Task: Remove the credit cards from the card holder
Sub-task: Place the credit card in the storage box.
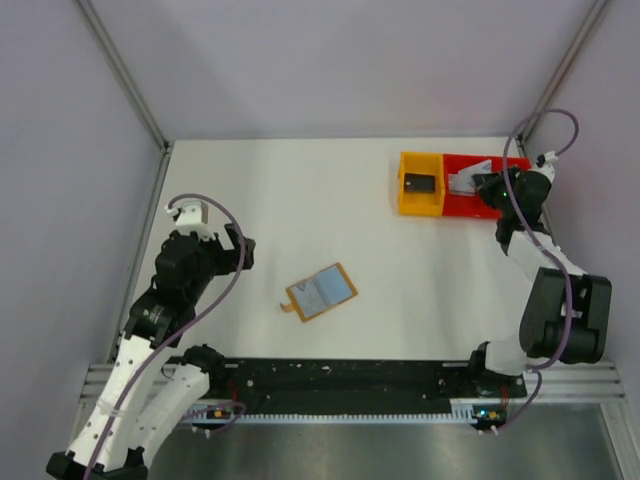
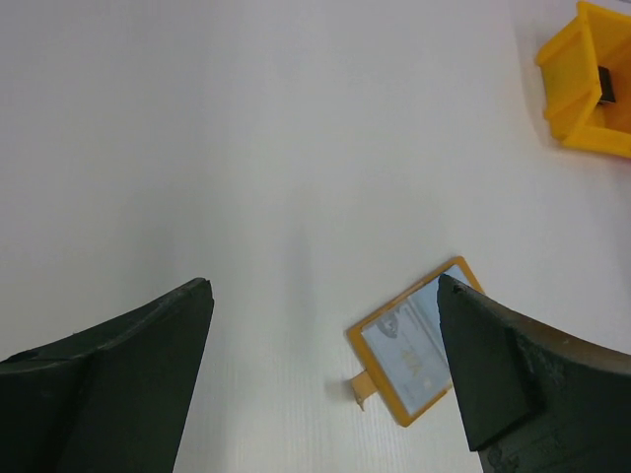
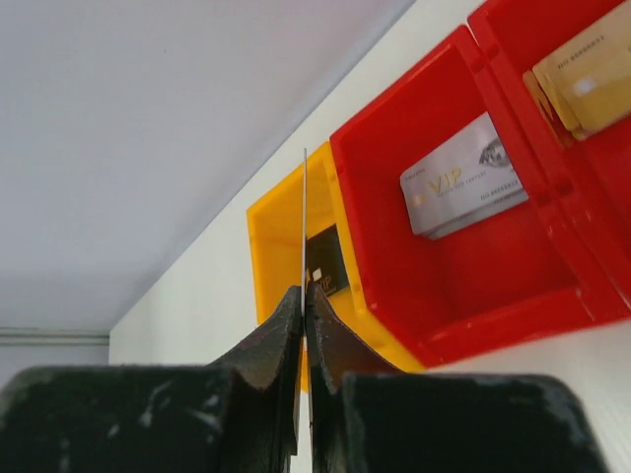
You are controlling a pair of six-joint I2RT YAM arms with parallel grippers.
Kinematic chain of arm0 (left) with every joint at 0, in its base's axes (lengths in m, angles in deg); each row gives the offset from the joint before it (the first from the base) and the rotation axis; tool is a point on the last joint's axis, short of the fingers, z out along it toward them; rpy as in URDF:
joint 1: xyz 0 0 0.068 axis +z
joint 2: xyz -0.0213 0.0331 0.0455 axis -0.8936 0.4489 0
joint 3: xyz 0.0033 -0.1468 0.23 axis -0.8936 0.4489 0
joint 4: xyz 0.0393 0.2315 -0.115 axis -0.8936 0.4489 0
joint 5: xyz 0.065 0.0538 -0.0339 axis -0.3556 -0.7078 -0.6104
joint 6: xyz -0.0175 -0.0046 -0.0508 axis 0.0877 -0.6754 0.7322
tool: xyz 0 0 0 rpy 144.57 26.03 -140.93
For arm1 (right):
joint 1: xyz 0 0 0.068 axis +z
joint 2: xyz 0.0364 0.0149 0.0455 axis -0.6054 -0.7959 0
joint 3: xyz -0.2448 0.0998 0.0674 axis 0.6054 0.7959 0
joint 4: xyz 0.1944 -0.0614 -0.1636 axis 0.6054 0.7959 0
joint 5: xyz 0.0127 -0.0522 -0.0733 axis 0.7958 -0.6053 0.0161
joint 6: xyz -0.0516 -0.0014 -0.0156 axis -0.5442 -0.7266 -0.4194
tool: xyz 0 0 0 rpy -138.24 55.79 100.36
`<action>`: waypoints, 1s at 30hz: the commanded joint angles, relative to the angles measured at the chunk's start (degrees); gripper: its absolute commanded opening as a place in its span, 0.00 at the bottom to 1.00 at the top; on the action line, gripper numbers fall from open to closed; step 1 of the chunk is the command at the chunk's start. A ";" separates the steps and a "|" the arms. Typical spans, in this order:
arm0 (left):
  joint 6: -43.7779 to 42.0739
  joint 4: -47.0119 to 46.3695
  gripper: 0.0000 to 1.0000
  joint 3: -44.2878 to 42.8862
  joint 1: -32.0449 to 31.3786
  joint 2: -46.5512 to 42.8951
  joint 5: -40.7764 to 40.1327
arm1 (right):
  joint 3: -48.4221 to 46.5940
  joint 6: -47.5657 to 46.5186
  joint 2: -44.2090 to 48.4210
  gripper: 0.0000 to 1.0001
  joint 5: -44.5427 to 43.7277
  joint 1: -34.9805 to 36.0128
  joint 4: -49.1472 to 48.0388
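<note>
The card holder (image 1: 322, 291) lies open on the white table, tan-orange with its grey-blue inner face up and a small tab at its left edge. The left wrist view shows the card holder (image 2: 414, 350) partly behind my right finger. My left gripper (image 1: 225, 240) hangs open and empty above the table, left of the holder; the left gripper (image 2: 323, 286) has its fingers far apart. My right gripper (image 1: 480, 185) is at the coloured trays. The right gripper (image 3: 304, 288) is shut on a thin credit card (image 3: 304, 217), seen edge-on, over the red tray.
A yellow tray (image 1: 405, 190) holding a black card and a red tray (image 1: 492, 208) stand together at the back right. In the right wrist view the red tray (image 3: 375, 227) holds a silver card (image 3: 463, 177) and, in a further compartment, a tan card (image 3: 582, 74). Walls enclose the table.
</note>
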 commanded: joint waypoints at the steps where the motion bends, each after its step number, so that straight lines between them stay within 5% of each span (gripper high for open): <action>1: -5.80 -4.52 0.99 3.72 -0.22 0.13 -4.13 | -10.59 -4.57 -8.55 0.00 1.26 -0.66 2.72; 15: -6.16 -2.68 0.99 3.46 -0.66 1.45 -10.28 | -25.55 -8.52 -27.10 0.00 0.73 -0.22 8.70; 30: -6.25 -2.50 0.99 3.73 -0.66 0.57 -11.07 | -29.85 -4.22 -33.69 0.00 2.75 2.15 8.09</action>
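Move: The right hand, pinching a silver card, has the middle red compartment with its VIP cards about 15 cm ahead, 2 cm left and 17 cm below. The yellow compartment with the black card lies level with it, some 12 cm farther left. The gold cards' compartment is about 12 cm to its right. From the empty left hand, the middle compartment lies roughly 33 cm ahead, 54 cm right and 22 cm below. Still pinching the silver card between shut fingers, the right hand carries it forward and down, some 10 cm each way, towards the middle red compartment. It goes mostly forward at first, then steeply down, easing off at the end as the fingers tip down about 15 degrees. The open left hand shifts about 3 cm left and 3 cm down, then stays. ##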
